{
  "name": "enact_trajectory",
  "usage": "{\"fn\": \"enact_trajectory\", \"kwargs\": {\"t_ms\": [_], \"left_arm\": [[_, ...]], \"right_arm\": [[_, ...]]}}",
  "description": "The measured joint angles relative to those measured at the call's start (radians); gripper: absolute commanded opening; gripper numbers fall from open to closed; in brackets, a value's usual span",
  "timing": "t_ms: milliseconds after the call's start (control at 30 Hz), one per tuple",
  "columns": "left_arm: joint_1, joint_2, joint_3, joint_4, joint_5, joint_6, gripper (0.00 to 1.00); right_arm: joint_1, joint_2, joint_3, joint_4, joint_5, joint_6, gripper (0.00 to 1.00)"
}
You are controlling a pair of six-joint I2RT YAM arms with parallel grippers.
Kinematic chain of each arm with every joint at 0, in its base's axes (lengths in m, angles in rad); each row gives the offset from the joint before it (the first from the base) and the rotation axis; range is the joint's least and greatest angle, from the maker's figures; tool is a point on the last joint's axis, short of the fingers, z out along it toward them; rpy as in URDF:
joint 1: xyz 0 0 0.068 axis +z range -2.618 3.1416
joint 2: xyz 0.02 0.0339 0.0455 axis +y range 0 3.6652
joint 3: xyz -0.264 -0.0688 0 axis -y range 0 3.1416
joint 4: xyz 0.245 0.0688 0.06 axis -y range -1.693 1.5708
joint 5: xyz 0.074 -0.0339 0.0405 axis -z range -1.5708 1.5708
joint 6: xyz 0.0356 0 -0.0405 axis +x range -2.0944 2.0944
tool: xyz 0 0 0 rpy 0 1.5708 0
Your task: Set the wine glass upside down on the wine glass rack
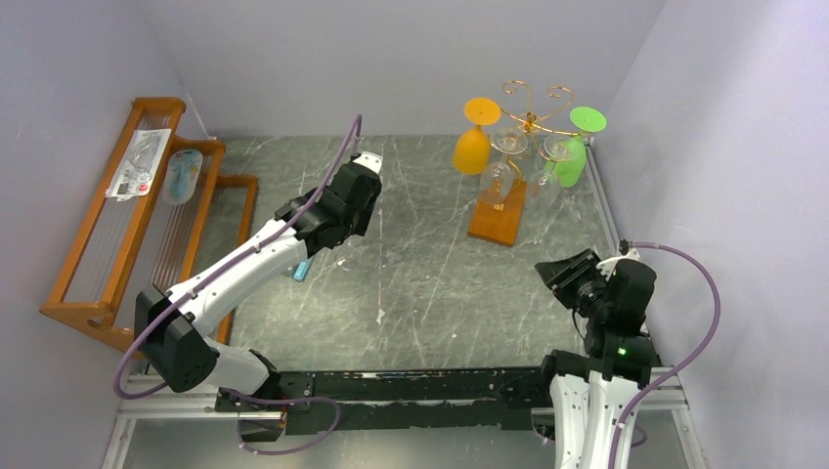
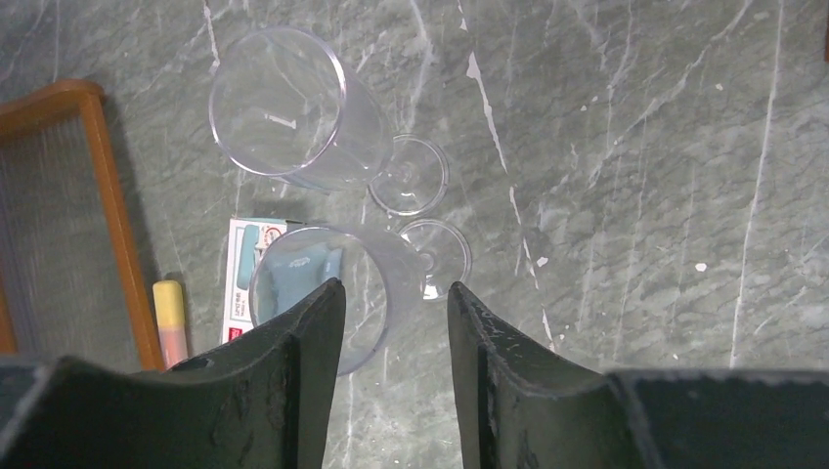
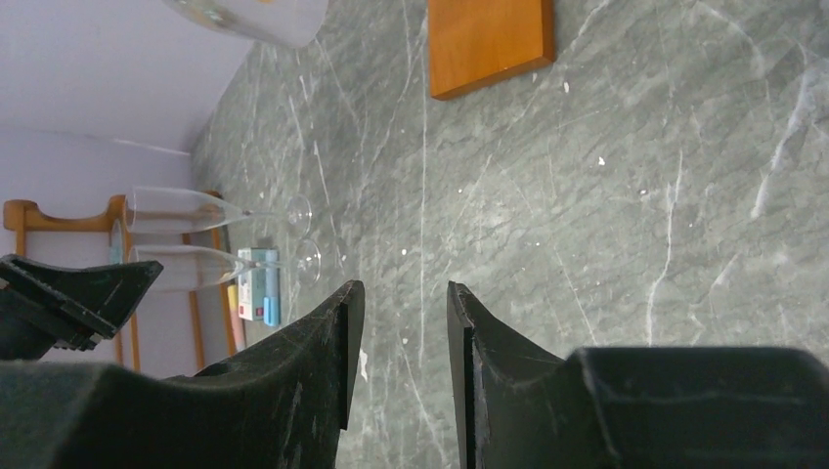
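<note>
Two clear wine glasses stand upright side by side on the marble table. The nearer wine glass (image 2: 376, 264) has its bowl partly behind my left gripper's left finger (image 2: 313, 332). The farther glass (image 2: 283, 107) stands close beside it. My left gripper (image 2: 393, 293) hovers above the nearer glass's rim, jaws partly apart, and the glass's edge and bare table show in the gap. The wine glass rack (image 1: 533, 109), gold wire on a wooden base (image 1: 497, 213), stands at the back right. My right gripper (image 3: 401, 293) is open and empty over the table, near the right edge.
On the rack hang an orange glass (image 1: 474, 142), a green glass (image 1: 575, 151) and two clear ones (image 1: 501, 174). A large slatted wooden rack (image 1: 103, 244) fills the left side. A blue-white packet (image 2: 244, 264) and a yellow stick (image 2: 171, 318) lie beside it.
</note>
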Motion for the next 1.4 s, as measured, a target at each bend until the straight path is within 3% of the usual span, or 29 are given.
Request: {"fn": "enact_trajectory", "kwargs": {"t_ms": [167, 433, 700, 967, 1133, 1400], "left_arm": [[0.013, 0.02, -0.001, 0.004, 0.003, -0.002, 0.26], [0.015, 0.023, -0.002, 0.018, 0.079, 0.018, 0.05], [0.013, -0.006, -0.001, 0.019, 0.282, 0.031, 0.05], [-0.015, -0.145, -0.041, 0.122, 0.547, -0.057, 0.05], [-0.054, -0.201, -0.13, 0.281, 0.605, -0.152, 0.05], [-0.245, -0.167, -0.196, 0.494, 0.567, -0.25, 0.05]], "right_arm": [[0.0, -0.006, -0.011, -0.006, -0.008, 0.006, 0.4], [0.0, -0.01, -0.019, -0.007, -0.009, 0.033, 0.39], [0.0, -0.02, -0.084, 0.024, -0.078, 0.09, 0.39], [0.0, -0.068, -0.241, 0.115, -0.183, 0.283, 0.55], [0.001, -0.078, -0.331, 0.226, -0.223, 0.411, 0.61], [0.002, -0.072, -0.378, 0.355, -0.248, 0.554, 0.61]]}}
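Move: The left hand is already at the rim of the nearer clear wine glass, whose middle is about 3 cm to its left and 7 cm below. A second clear glass stands about 8 cm farther out from the first, and the small box about 14 cm left and 2 cm ahead of the hand. From the right hand the nearer glass lies about 40 cm left, 12 cm ahead; the rack's wooden base is some 20 cm ahead and 8 cm left. The left fingers shut on the wall of the nearer clear glass's bowl, pinching it near the rim, then carry the glass some 17 cm right and 12 cm back while rising about 6 cm, the wrist rolling left side down about 40 degrees and swinging clockwise. The empty right hand sinks about 5 cm and shifts 4 cm left to meet it, rolling left side up some 30 degrees and opening wider. ##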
